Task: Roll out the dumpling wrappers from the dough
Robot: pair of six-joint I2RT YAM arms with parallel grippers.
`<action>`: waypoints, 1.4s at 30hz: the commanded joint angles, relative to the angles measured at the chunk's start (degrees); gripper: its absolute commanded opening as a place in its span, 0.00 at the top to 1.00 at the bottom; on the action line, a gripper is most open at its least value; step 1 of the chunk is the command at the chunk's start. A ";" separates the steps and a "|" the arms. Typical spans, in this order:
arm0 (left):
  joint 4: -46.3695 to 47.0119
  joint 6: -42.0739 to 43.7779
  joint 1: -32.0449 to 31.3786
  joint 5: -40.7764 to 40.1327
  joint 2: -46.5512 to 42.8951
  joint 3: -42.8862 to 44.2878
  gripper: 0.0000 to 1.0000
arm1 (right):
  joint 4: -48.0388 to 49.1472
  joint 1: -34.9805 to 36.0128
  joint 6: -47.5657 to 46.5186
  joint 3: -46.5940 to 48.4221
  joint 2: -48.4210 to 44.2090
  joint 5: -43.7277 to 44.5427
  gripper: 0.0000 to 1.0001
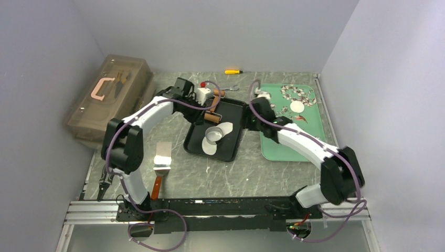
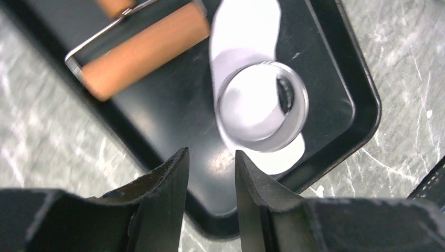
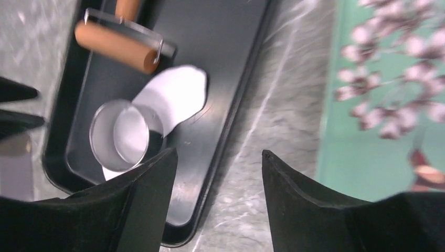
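Observation:
The dough point(image 1: 225, 129) lies rolled flat as a white sheet in the black tray point(image 1: 237, 112). A shiny metal ring cutter point(image 1: 213, 135) stands on it, with the brown wooden roller point(image 1: 212, 116) just behind. In the left wrist view my left gripper point(image 2: 211, 152) is open and empty above the tray's corner, short of the ring cutter point(image 2: 262, 105) and dough point(image 2: 246, 26). My right gripper point(image 3: 218, 152) is open and empty over the table strip between the black tray point(image 3: 225, 52) and the green tray point(image 3: 362, 152). One round dumpling wrapper point(image 1: 297, 106) lies on the green tray point(image 1: 283, 149).
A translucent box with a pink handle point(image 1: 107, 97) stands at the back left. A metal scraper with a red handle point(image 1: 162, 160) lies left of the black tray. A yellow tool point(image 1: 233, 71) and a wrench point(image 1: 231, 87) lie at the back.

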 commanded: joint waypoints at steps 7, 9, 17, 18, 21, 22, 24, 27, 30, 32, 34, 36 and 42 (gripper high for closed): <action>9.14 -8.97 2.16 3.29 -0.72 -6.90 0.60 | 4.67 10.10 -2.09 10.15 17.35 -5.53 0.48; 10.28 -9.65 2.10 3.63 -0.26 -7.18 0.60 | 7.09 10.24 -1.78 10.38 18.71 -7.97 0.50; 11.21 -10.63 1.44 3.56 2.64 -6.25 0.62 | 8.14 10.89 -1.10 12.74 23.79 -9.67 0.61; 11.35 -10.84 1.32 3.70 2.94 -6.23 0.62 | 8.01 10.97 -1.16 12.90 24.33 -9.66 0.62; 12.04 -11.16 0.96 3.37 3.56 -6.23 0.62 | 7.66 11.10 -1.41 13.26 26.01 -9.23 0.68; 12.24 -11.22 0.88 3.44 3.80 -6.20 0.62 | 7.57 11.08 -1.62 13.24 26.47 -8.74 0.70; 12.37 -11.33 0.70 3.50 4.22 -5.95 0.62 | 7.86 11.39 -2.37 13.07 27.08 -7.60 0.74; 12.58 -11.13 0.35 2.86 4.47 -5.91 0.64 | 7.38 11.95 -3.09 13.56 28.42 -6.29 0.82; 12.90 -10.90 0.32 1.79 4.74 -6.96 0.75 | 7.62 12.26 -2.99 13.22 29.03 -5.35 0.91; 13.30 -10.82 0.32 1.20 5.02 -7.81 0.80 | 7.56 12.31 -2.51 12.94 29.42 -4.32 0.97; 13.21 -10.80 0.32 0.81 5.68 -8.06 0.86 | 7.15 12.31 -2.09 12.94 30.07 -3.51 1.00; 12.81 -11.04 0.32 0.80 6.77 -7.97 0.94 | 6.82 12.20 -1.53 12.94 30.91 -3.58 1.00; 11.31 -11.84 0.49 1.72 9.69 -8.58 1.00 | 3.09 11.97 0.64 13.37 34.70 -2.88 1.00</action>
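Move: The round cutter stands on the dough about 5 cm right, 2 cm back and 8 cm below my left hand. From my right hand it lies some 16 cm left, 2 cm back and 12 cm down. The larger rolling-pin cylinder lies about 8 cm beyond the cutter, in line with it. One dough lobe shows 5 cm right and 3 cm forward of the cutter, the other 2 cm left and 4 cm back. I sweep my right hand about 13 cm left and 11 cm down to the cutter, turning it some 15 degrees counter-clockwise and closing its fingers on the right side of the rim. My left hand first swings 2 cm left, then eases back right while sinking about 6 cm, and pinches the left side of the rim. ##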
